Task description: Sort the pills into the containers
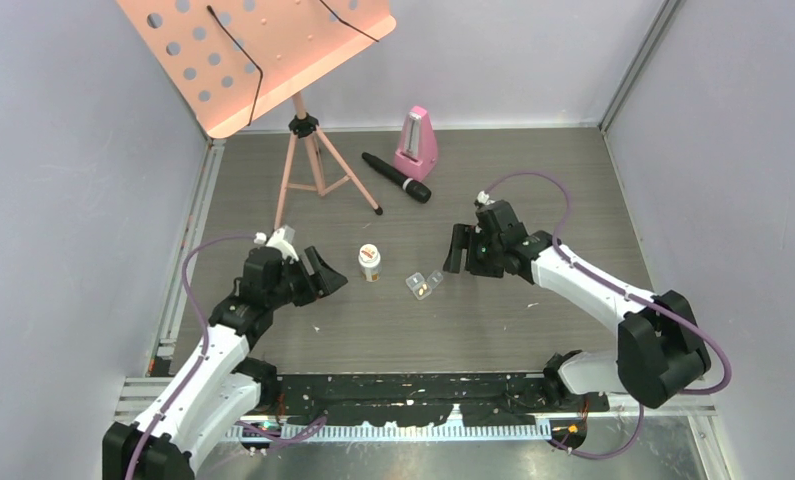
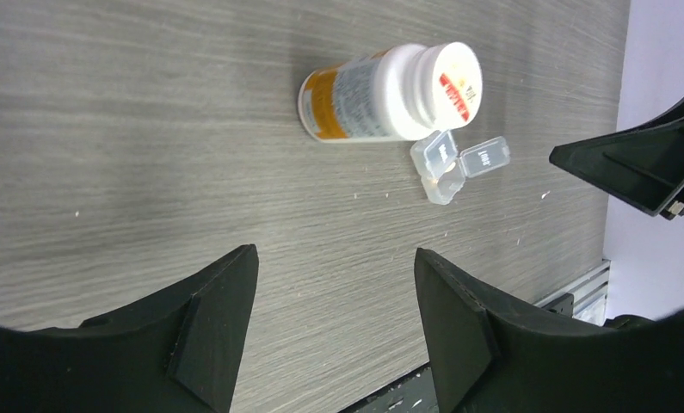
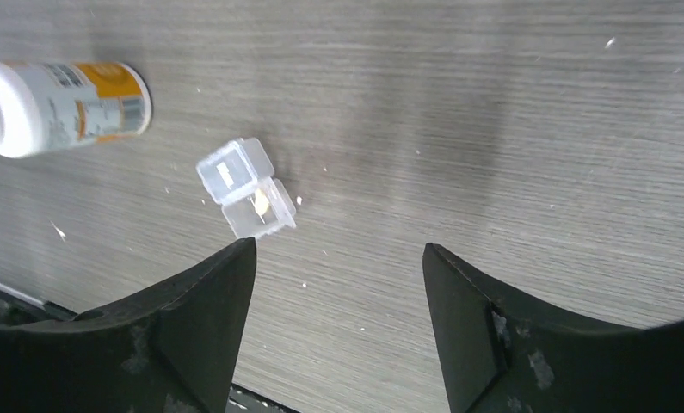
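The containers (image 1: 424, 285) are a small clear two-compartment pill box lying on the grey table between both arms, also seen in the left wrist view (image 2: 452, 163) and the right wrist view (image 3: 245, 188). One compartment holds an orange-yellow pill (image 3: 260, 202), a speck in the top view (image 1: 423, 291). A white-capped, orange-labelled bottle (image 1: 370, 263) stands just left of the box (image 2: 381, 93). My left gripper (image 1: 330, 275) is open and empty, left of the bottle (image 2: 334, 254). My right gripper (image 1: 459, 254) is open and empty, right of the box (image 3: 338, 245).
A pink music stand (image 1: 308, 150) rises at the back left. A black microphone (image 1: 396, 177) and a pink metronome (image 1: 416, 145) sit behind the box. Grey walls close in both sides, and a black strip (image 1: 423, 395) runs along the near edge.
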Robot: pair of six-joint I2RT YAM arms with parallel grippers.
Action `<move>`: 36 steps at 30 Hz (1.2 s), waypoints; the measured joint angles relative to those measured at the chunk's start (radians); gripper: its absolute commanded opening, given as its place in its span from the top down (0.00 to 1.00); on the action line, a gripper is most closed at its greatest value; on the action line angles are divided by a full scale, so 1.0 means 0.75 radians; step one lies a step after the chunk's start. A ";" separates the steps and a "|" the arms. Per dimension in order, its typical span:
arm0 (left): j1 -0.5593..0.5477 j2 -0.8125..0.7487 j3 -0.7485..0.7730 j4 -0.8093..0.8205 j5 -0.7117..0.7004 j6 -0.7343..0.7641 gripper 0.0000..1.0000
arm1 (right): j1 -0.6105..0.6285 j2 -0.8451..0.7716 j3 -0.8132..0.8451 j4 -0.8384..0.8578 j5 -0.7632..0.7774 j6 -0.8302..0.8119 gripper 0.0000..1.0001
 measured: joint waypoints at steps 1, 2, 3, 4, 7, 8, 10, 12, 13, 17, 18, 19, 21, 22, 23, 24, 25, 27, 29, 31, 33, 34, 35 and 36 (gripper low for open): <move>0.000 -0.015 -0.027 0.000 0.000 -0.020 0.30 | 0.000 0.001 -0.020 0.006 -0.014 -0.022 0.21; 0.000 -0.024 -0.045 -0.001 0.001 -0.032 0.30 | 0.000 0.005 -0.033 0.015 -0.034 -0.043 0.21; 0.000 -0.031 -0.063 0.000 0.001 -0.051 0.30 | 0.001 0.013 -0.038 0.027 -0.054 -0.064 0.22; 0.000 -0.035 -0.075 0.001 0.003 -0.063 0.30 | 0.001 0.025 -0.038 0.046 -0.073 -0.082 0.23; 0.000 -0.037 -0.086 0.004 0.013 -0.095 0.30 | 0.003 0.092 -0.038 0.138 -0.144 -0.146 0.27; 0.000 -0.037 -0.086 0.011 0.019 -0.101 0.30 | 0.003 0.117 -0.038 0.166 -0.169 -0.166 0.28; 0.000 -0.037 -0.086 0.027 0.031 -0.115 0.30 | 0.003 0.165 -0.039 0.219 -0.217 -0.197 0.32; 0.000 -0.034 -0.086 0.039 0.041 -0.126 0.30 | 0.003 0.207 -0.039 0.270 -0.268 -0.227 0.37; 0.000 -0.030 -0.086 0.048 0.048 -0.129 0.30 | 0.003 0.225 -0.039 0.290 -0.289 -0.241 0.40; 0.000 0.000 -0.086 0.072 0.064 -0.134 0.30 | 0.003 0.280 -0.039 0.335 -0.355 -0.289 0.49; 0.000 0.006 -0.086 0.076 0.068 -0.135 0.30 | 0.003 0.288 -0.039 0.342 -0.366 -0.299 0.50; 0.000 0.013 -0.086 0.081 0.072 -0.136 0.30 | 0.003 0.297 -0.039 0.350 -0.381 -0.310 0.53; 0.000 0.022 -0.086 0.087 0.078 -0.137 0.30 | 0.003 0.309 -0.039 0.363 -0.408 -0.332 0.59; 0.000 0.026 -0.086 0.092 0.081 -0.139 0.30 | 0.003 0.312 -0.039 0.368 -0.424 -0.342 0.64; 0.000 0.030 -0.086 0.095 0.082 -0.140 0.30 | 0.003 0.314 -0.039 0.370 -0.432 -0.351 0.67; 0.000 0.034 -0.086 0.098 0.083 -0.142 0.30 | 0.003 0.315 -0.039 0.376 -0.445 -0.361 0.71; 0.000 0.037 -0.086 0.101 0.083 -0.146 0.30 | 0.003 0.315 -0.039 0.380 -0.454 -0.371 0.73; 0.000 0.044 -0.086 0.104 0.086 -0.153 0.31 | 0.003 0.315 -0.039 0.390 -0.471 -0.382 0.79; 0.000 0.054 -0.086 0.106 0.092 -0.156 0.31 | 0.003 0.315 -0.039 0.395 -0.484 -0.390 0.82; 0.000 0.066 -0.086 0.107 0.098 -0.161 0.32 | 0.003 0.315 -0.039 0.398 -0.492 -0.394 0.82; 0.000 0.077 -0.086 0.108 0.110 -0.168 0.32 | 0.003 0.315 -0.039 0.399 -0.501 -0.394 0.83; 0.000 0.085 -0.086 0.110 0.118 -0.173 0.33 | 0.003 0.315 -0.039 0.399 -0.504 -0.394 0.83; 0.000 0.094 -0.086 0.112 0.126 -0.183 0.33 | 0.003 0.315 -0.041 0.400 -0.508 -0.394 0.83; 0.000 0.105 -0.086 0.113 0.137 -0.194 0.33 | 0.003 0.315 -0.045 0.403 -0.511 -0.394 0.84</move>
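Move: The pill box's open lid stands about 6 cm to the right hand's left, level with it front to back, and about 4 cm lower. The compartments it hinges on lie some 3 cm farther left of the lid and 2 cm nearer the base. The pill bottle stands roughly 20 cm left of the right hand and 2 cm farther out. From the left hand, the lid is about 21 cm to the right, 3 cm ahead and 7 cm below. The pill box's open lid is what the right hand goes for: its open fingers travel about 6 cm left and sink some 4 cm towards the lid while the wrist turns about 25 degrees counter-clockwise, then close from wide to nearly shut, pinching the lid between the tips. The open left hand eases a few centimetres down and to the right, empty. ##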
